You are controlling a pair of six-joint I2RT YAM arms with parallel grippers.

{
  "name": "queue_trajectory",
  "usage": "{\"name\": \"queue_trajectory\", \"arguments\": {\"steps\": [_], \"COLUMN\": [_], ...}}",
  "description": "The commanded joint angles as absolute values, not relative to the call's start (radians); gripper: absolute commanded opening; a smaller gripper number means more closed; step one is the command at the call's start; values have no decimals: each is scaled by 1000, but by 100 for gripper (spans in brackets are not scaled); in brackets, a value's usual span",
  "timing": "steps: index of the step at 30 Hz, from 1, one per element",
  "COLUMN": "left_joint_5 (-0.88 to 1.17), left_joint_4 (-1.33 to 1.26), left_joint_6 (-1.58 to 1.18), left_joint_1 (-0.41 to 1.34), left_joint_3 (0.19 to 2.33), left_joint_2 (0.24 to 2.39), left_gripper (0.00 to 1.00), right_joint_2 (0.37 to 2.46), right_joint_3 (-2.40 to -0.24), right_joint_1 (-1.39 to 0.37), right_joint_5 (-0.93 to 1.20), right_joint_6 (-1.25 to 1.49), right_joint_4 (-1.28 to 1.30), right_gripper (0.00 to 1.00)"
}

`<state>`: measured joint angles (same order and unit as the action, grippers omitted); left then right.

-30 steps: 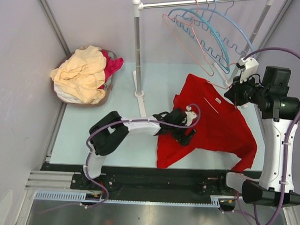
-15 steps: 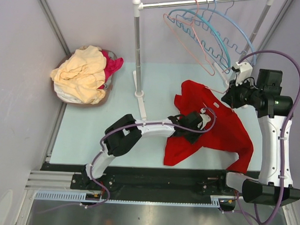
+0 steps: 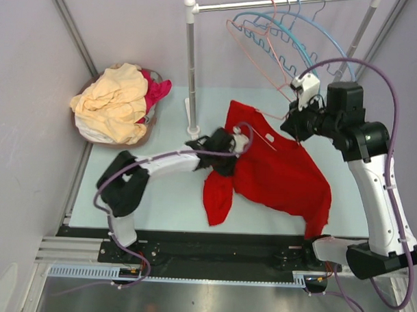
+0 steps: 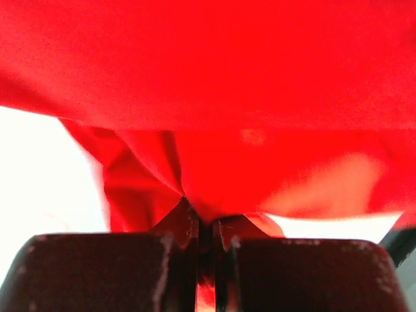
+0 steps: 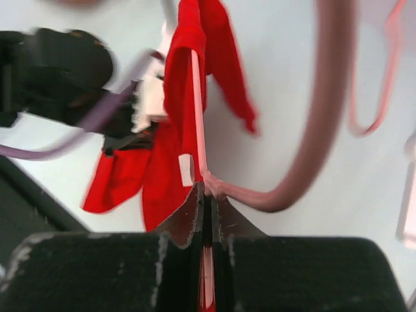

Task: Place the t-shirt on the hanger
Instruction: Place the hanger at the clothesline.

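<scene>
The red t-shirt (image 3: 276, 175) lies spread on the table, bunched at its left side. My left gripper (image 3: 225, 155) is shut on a fold of the shirt; the left wrist view shows red cloth (image 4: 227, 78) pinched between the jaws (image 4: 207, 224). My right gripper (image 3: 290, 124) is shut on the salmon-pink hanger (image 3: 273, 116) at the shirt's far edge. In the right wrist view the jaws (image 5: 208, 188) clamp the hanger, and its thin bar (image 5: 197, 110) runs along and into the red shirt (image 5: 175, 136). The left gripper (image 5: 58, 71) shows beyond it.
A clothes rack pole (image 3: 191, 73) stands at the back centre. Blue hangers (image 3: 301, 56) and a second salmon hanger (image 3: 257, 51) hang on its rail. A basket (image 3: 148, 130) at back left holds pale yellow and magenta garments.
Both grippers have moved left and toward the back. The shirt was dragged left with them. The right gripper carried the hanger toward the rack pole.
</scene>
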<state>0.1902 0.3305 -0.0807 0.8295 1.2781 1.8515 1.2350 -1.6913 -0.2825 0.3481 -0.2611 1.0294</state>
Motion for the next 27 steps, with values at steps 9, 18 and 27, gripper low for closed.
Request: {"name": "queue_trajectory", "arguments": {"steps": [9, 18, 27], "left_joint_5": [319, 393, 465], "left_joint_4": [336, 376, 342], "left_joint_6": [-34, -60, -113], "left_joint_1": [784, 913, 974], "left_joint_3": [1373, 1667, 2095], "left_joint_2": [1690, 1982, 2285], "left_gripper": [0, 0, 0], "right_joint_2": [1267, 1152, 1380], "right_joint_3": [-1852, -1640, -1840], "right_joint_1": [-226, 410, 658], "right_joint_5": [282, 541, 759], "right_joint_6": [-251, -417, -554], "right_joint_4": [1087, 1180, 1068], "right_gripper": [0, 0, 0]}}
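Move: The clothesline's middle runs about 20 cm ahead of the right hand, 8 to its left and 15 above. The pink hanger on it hangs some 20 cm ahead and 12 left, the rack's right post stands about 20 ahead and 16 right, and the red T-shirt's middle sags about 4 left, 3 back and 18 below. From the left hand, the clothesline's middle is about 20 ahead, 11 right and 43 above. Both hands keep their grips, the right pinching the T-shirt's hanger near its hook and the left a low edge of the cloth. They first jerk up and slightly forward together, the left about 10 cm and the right half that, then swing far right, the right hand past the near side of the rack's right post. The right sinks back some 8 cm and the left about 4, both wrists turning clockwise. ##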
